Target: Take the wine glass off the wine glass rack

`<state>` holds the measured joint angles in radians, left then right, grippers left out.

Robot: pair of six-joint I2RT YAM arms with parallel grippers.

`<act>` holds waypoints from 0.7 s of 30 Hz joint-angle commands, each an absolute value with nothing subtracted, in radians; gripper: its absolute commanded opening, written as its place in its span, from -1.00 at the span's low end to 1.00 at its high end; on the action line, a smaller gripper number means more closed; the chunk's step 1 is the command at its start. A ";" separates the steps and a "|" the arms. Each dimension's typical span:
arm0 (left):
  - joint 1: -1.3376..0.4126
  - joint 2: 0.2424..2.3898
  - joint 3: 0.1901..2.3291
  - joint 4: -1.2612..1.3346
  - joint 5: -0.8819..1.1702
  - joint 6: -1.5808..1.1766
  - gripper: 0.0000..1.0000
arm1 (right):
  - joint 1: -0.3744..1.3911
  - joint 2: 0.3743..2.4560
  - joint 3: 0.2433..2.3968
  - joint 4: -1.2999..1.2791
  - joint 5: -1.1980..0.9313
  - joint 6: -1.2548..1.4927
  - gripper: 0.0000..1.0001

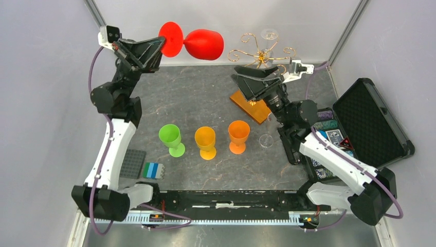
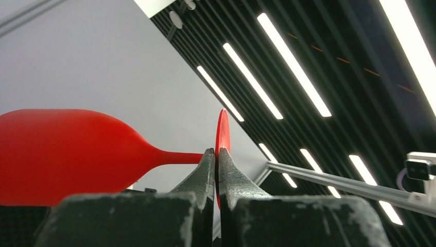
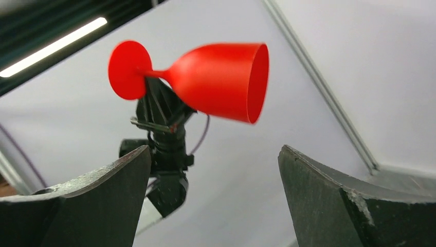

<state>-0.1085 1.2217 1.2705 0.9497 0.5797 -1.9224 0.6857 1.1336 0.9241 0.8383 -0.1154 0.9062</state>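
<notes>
My left gripper (image 1: 163, 45) is raised high at the back left, shut on the flat foot of a red wine glass (image 1: 203, 45). The glass lies sideways in the air, its bowl pointing right, clear of the wine glass rack (image 1: 262, 51). In the left wrist view the fingers (image 2: 205, 175) pinch the red foot, and the red wine glass (image 2: 67, 154) has its bowl to the left. The rack's gold wire arms stand at the back on an amber base (image 1: 250, 105). A clear glass foot (image 1: 269, 34) shows at the rack's top. My right gripper (image 1: 237, 73) stands open and empty beside the rack, facing the red wine glass (image 3: 216, 82).
Green (image 1: 171, 139), yellow (image 1: 205, 142) and orange (image 1: 238, 136) goblets stand in a row mid-table. A clear glass (image 1: 265, 140) stands right of them. An open black case (image 1: 370, 116) lies at the right, and small building plates (image 1: 132, 163) at the left.
</notes>
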 commanded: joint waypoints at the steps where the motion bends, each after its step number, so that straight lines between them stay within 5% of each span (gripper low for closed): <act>1: -0.114 1.105 1.238 0.998 0.496 -2.028 -0.95 | 0.718 1.201 1.061 1.007 -0.153 0.908 0.95; 14: -0.117 1.002 1.205 0.985 0.470 -2.073 -0.96 | 0.752 1.406 1.327 1.144 -0.374 0.935 0.78; 21: -0.119 0.986 1.170 0.968 0.460 -2.063 -0.95 | 0.766 1.466 1.405 1.271 -0.494 0.973 0.36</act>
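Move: The bowl of the red wine glass I hold by its foot lies about 7 cm ahead, 10 cm right and 6 cm below my left hand. From my open right hand, that bowl is roughly 7 cm forward, 9 cm left and 7 cm higher. The wine glass rack's hub stands some 20 cm ahead of the right hand, 11 cm right and 12 cm lower; the standing orange glass is level with it, 3 cm right and around 40 cm below. I raise my right hand about 10 cm, drawing it some 5 cm back and 5 cm left to bring it up to the red glass's rim, its fingers tilting upward and turning counter-clockwise and, late on, starting to close. Still pinching the foot, my left hand pulls back nearly 10 cm, rising a little, then eases forward a centimetre. ##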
